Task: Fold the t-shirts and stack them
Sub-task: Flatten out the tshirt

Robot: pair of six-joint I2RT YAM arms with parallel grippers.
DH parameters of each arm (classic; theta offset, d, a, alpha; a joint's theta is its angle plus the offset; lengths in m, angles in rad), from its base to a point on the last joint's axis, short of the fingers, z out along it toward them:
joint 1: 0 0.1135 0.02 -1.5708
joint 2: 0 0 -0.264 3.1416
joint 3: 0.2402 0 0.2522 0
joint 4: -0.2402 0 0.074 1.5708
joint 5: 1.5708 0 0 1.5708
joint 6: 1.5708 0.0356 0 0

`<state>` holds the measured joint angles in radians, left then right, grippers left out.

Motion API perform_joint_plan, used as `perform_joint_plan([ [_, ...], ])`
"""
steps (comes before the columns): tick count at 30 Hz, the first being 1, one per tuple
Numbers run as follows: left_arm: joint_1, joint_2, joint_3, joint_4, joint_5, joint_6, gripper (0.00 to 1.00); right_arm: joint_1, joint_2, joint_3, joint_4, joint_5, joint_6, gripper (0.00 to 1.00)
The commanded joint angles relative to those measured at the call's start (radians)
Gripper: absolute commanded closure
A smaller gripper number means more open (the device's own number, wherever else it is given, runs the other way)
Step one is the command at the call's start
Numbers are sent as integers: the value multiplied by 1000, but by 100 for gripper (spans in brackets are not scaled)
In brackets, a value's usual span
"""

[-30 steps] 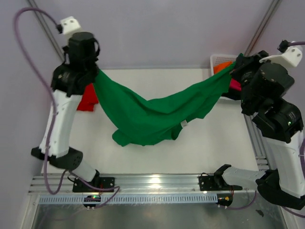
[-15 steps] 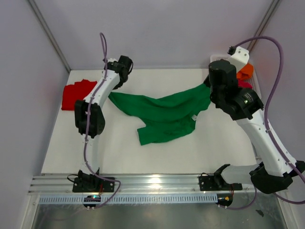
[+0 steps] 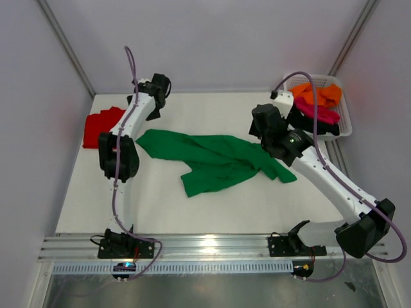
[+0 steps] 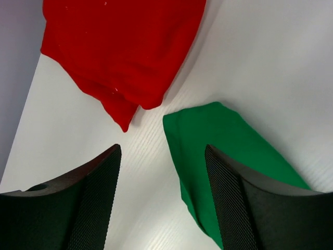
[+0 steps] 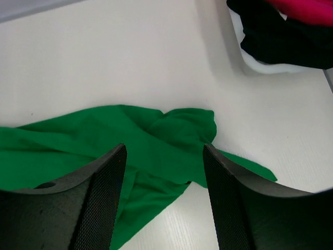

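Note:
The bright green t-shirt (image 3: 212,160) lies crumpled and stretched sideways across the middle of the table, held by neither gripper. My left gripper (image 3: 149,108) hovers open above its left corner (image 4: 223,146), fingers (image 4: 99,198) apart with bare table between them (image 4: 162,156). A red t-shirt (image 3: 99,125) lies at the back left (image 4: 125,47). Over the green shirt's right end (image 5: 104,135) my right gripper (image 3: 266,129) also stands open (image 5: 164,153), with nothing between its fingers.
A white mesh basket (image 3: 345,125) stands at the back right, holding orange (image 3: 318,95), magenta (image 3: 314,110) and black shirts. In the right wrist view its wall (image 5: 250,65) and the black shirt (image 5: 281,36) are close on the upper right.
Both grippers were shut on the green shirt, which hung stretched between them. They came down and inward, then opened and let it go. It now lies on the table.

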<state>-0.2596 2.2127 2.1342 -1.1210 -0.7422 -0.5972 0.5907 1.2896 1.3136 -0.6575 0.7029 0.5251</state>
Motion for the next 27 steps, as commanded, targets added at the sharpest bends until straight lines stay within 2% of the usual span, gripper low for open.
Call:
perform_joint_plan([
  [1,-3,-84,-28,41,32,-9,30,-3,-74,-53,93,-12,1,35],
  [3,-1,-84,-30,17,35,-12,28,-3,-107,-105,98,-48,6,35],
  [7,-3,-113,-48,7,72,-26,29,-2,-188,-189,113,-282,39,35],
  [10,-3,-136,-54,18,111,-38,28,15,-182,-237,93,-396,73,35],
  [11,-3,-151,-53,20,125,-41,28,24,-165,-260,96,-487,73,35],
  [15,-4,-186,-65,36,178,-56,28,92,-103,-347,192,-685,53,35],
  [20,-13,-222,-109,33,219,-70,29,121,34,-367,208,-796,116,35],
  [22,-29,-255,-141,39,222,-75,29,136,115,-349,161,-803,131,35],
  [27,-56,-338,-299,92,247,-92,29,162,185,-324,157,-783,177,35],
])
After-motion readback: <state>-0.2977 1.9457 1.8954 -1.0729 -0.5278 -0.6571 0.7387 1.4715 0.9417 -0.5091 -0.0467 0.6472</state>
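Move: The green t-shirt's near edge, about at its middle, lies some 12 cm back, 18 cm left and 27 cm below the right hand. The shirt's right end is about 4 cm back and 5 cm right of that hand; the basket is roughly 18 cm ahead and 20 cm right. From the left hand, the shirt's left end is some 6 cm back, 6 cm right and 15 cm below, the red shirt about level and 12 cm left. Open right hand sinks some 20 cm, swinging left and back towards the shirt's near edge; left eases back-right. ##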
